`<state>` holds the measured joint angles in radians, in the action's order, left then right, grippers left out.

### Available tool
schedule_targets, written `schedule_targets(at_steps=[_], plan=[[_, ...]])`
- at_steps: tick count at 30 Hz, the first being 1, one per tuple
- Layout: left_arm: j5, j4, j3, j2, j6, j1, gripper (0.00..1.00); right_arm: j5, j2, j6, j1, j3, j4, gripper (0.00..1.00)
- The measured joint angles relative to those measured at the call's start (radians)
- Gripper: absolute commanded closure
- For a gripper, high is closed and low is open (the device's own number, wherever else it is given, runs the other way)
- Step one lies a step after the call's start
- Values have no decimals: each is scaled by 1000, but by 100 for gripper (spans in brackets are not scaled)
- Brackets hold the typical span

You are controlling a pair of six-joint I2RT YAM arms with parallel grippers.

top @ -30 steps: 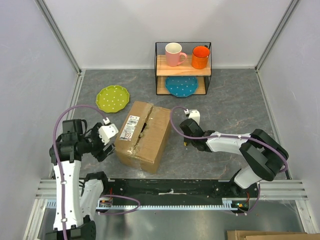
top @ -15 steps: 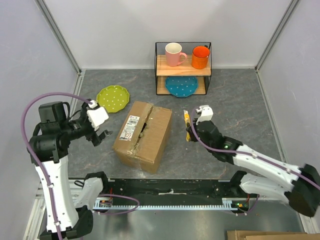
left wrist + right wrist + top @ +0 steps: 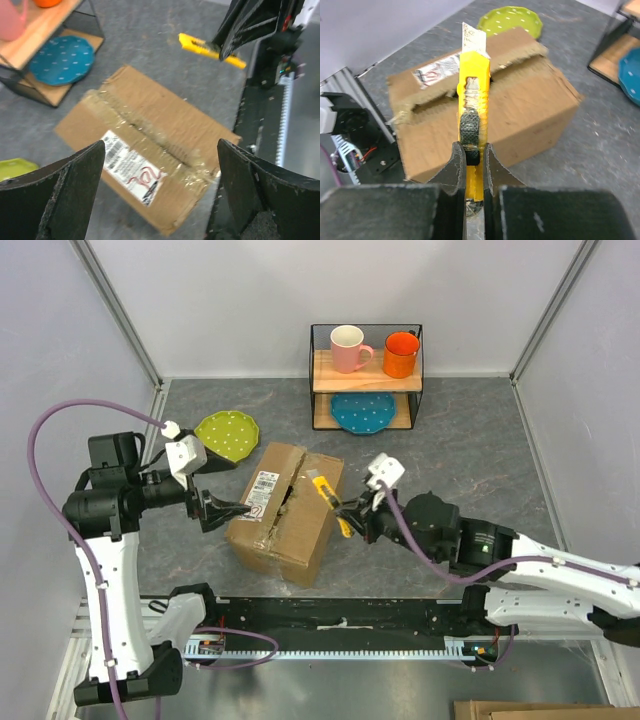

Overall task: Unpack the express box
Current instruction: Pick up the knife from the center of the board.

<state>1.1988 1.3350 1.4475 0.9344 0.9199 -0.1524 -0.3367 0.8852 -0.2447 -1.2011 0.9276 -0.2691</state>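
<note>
The express box (image 3: 285,512) is a brown carton with a white, red-marked label, lying at the table's middle. A ragged gap runs along its taped top seam (image 3: 470,82). My left gripper (image 3: 226,510) is open at the box's label end, its fingers (image 3: 75,185) spread wide above the box (image 3: 160,125) and touching nothing. My right gripper (image 3: 357,512) is shut on a yellow utility knife (image 3: 330,498). The knife (image 3: 472,85) has its blade out and points at the box (image 3: 530,115) from the right side. In the left wrist view the knife (image 3: 210,49) hangs beyond the box.
A black wire shelf (image 3: 366,382) at the back holds a pink mug (image 3: 348,348), an orange mug (image 3: 400,354) and a blue dotted plate (image 3: 362,412). A green dotted plate (image 3: 226,436) lies left of the box. A black rail (image 3: 340,625) runs along the near edge.
My left gripper opened wider and swung in to the box's label end. My right gripper closed on the knife, lifted it and carried it left to the box's right edge.
</note>
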Motion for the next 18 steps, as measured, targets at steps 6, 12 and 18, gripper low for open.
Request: schedule_targets(at_steps=[6, 12, 18], plan=[[80, -211, -159, -58, -346, 41, 0, -53, 208, 88, -145, 185, 26, 99], [113, -383, -198, -65, -554, 88, 1, -60, 335, 128, -171, 257, 68, 100], [126, -451, -265, -70, -614, 93, 0, -69, 383, 145, -186, 293, 119, 100]])
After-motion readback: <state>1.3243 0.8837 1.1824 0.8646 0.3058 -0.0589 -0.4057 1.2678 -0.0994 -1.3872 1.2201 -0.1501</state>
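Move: The knife is already pinched in the right hand. From the left hand its middle lies about 18 cm to the right, 4 cm back and 3 cm lower. The open left gripper is the right hand's goal, roughly 19 cm to its left, 4 cm ahead and 4 cm higher. The box's middle sits 12 cm left of the right hand, 4 cm ahead and some 22 cm below; the green plate lies about 19 cm ahead of the left hand, 10 cm left and 32 cm below. The right hand keeps its pinch on the knife and sweeps it about 11 cm left over the box towards the left gripper, rising some 3 cm and drawing back about 2 cm, quick at first and then slowing. The left hand comes to meet it, easing about 3 cm to the right with its fingers still wide open and rolling some 20 degrees about its own finger line, so that the blade end comes to the mouth of its fingers without a visible touch. ##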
